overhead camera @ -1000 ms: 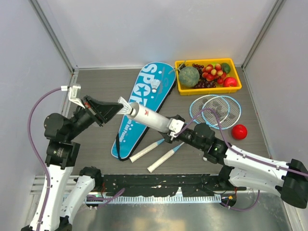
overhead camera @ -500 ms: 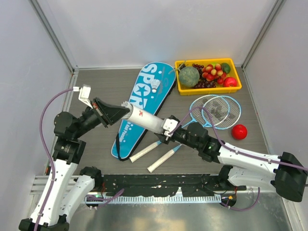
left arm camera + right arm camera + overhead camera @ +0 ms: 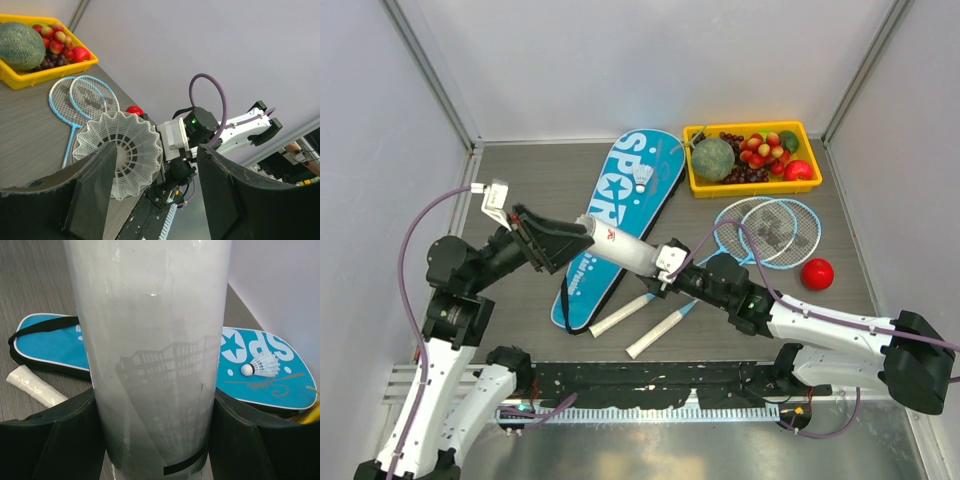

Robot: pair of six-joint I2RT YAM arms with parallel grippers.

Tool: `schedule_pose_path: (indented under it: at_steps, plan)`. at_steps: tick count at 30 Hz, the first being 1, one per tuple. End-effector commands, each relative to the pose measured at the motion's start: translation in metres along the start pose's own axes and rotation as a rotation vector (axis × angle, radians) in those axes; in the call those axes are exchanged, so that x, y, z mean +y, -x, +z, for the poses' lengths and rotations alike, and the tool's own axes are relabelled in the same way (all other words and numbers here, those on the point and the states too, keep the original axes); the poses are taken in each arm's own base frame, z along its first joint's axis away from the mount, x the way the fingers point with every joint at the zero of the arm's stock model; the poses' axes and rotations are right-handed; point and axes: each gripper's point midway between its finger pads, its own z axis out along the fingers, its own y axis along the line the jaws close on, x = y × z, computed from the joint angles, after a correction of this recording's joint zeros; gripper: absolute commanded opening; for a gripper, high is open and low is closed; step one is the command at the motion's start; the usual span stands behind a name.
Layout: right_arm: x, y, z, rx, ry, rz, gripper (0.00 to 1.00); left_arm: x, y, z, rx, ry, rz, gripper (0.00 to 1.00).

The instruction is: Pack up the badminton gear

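Note:
My right gripper (image 3: 665, 268) is shut on the long white tube (image 3: 625, 248), holding it tilted above the blue bag (image 3: 620, 200). In the right wrist view the tube (image 3: 150, 355) fills the gap between both fingers (image 3: 50, 450). My left gripper (image 3: 555, 245) stands open at the tube's upper mouth. A white shuttlecock (image 3: 120, 150) sits in that mouth, skirt toward me, beside my left finger (image 3: 90, 195) and apart from the right one. A second shuttlecock (image 3: 642, 178) lies on the bag. Two light-blue rackets (image 3: 765, 230) lie to the right, their white handles (image 3: 625, 313) near the front.
A yellow tray (image 3: 752, 187) of fruit stands at the back right. A red round fruit (image 3: 817, 273) lies right of the racket heads. Grey walls close the table on three sides, and a black rail (image 3: 650, 380) runs along the front.
My left gripper carried the shuttlecock into the tube's mouth, then opened and let go of it. The right arm shifted the tube slightly left while holding it.

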Motion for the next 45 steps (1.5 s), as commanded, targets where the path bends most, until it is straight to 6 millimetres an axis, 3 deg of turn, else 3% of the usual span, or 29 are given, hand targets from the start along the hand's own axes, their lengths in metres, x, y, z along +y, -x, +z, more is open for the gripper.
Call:
schedule_pose_path:
  at_steps: [1, 5, 11, 16, 19, 25, 36, 41, 45]
  plan:
    - [-0.017, 0.056, -0.003, -0.196, -0.058, 0.001, 0.27, -0.029, 0.02, -0.014, -0.032, 0.01, 0.141, 0.69]
    - [-0.015, 0.058, -0.009, -0.213, -0.049, -0.002, 0.27, -0.036, 0.032, -0.02, 0.004, 0.087, 0.221, 0.65]
    - [-0.01, 0.059, -0.017, -0.233, -0.027, -0.005, 0.27, -0.027, 0.031, -0.031, 0.145, 0.217, 0.284, 0.46]
    - [-0.011, 0.059, -0.018, -0.222, -0.028, -0.024, 0.27, -0.038, 0.03, -0.028, 0.204, 0.162, 0.304, 0.14]
    - [-0.012, 0.063, -0.017, -0.226, -0.029, -0.029, 0.27, -0.045, 0.028, -0.023, 0.216, 0.098, 0.299, 0.0]
    - [-0.012, 0.06, -0.011, -0.204, -0.017, -0.04, 0.27, -0.03, 0.023, -0.016, 0.275, 0.127, 0.272, 0.0]
    - [-0.013, 0.057, -0.001, -0.183, -0.014, -0.081, 0.26, 0.03, -0.027, 0.002, 0.477, 0.222, 0.173, 0.0]
    - [-0.012, 0.06, 0.004, -0.219, -0.018, -0.103, 0.26, 0.032, -0.052, 0.011, 0.495, 0.142, 0.05, 0.0]
    - [-0.009, 0.055, 0.009, -0.234, -0.015, -0.108, 0.25, 0.015, -0.051, 0.02, 0.434, 0.039, -0.021, 0.0]
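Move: The shuttlecock, already in the tube's mouth, skirt facing the open left fingers, lies about 3 cm ahead, 3 cm right and 2 cm below the left hand. The bag's middle is some 25 cm ahead, 9 cm right and 37 cm down; the nearer racket handle is roughly 4 cm ahead, 9 cm right and just as low. From the right hand gripping the tube, the shuttlecock is about 3 cm ahead, 17 cm left and 15 cm up. Left hand backs off up about 7 cm, shuts its fingers, then pushes down some 14 cm into the held tube. ##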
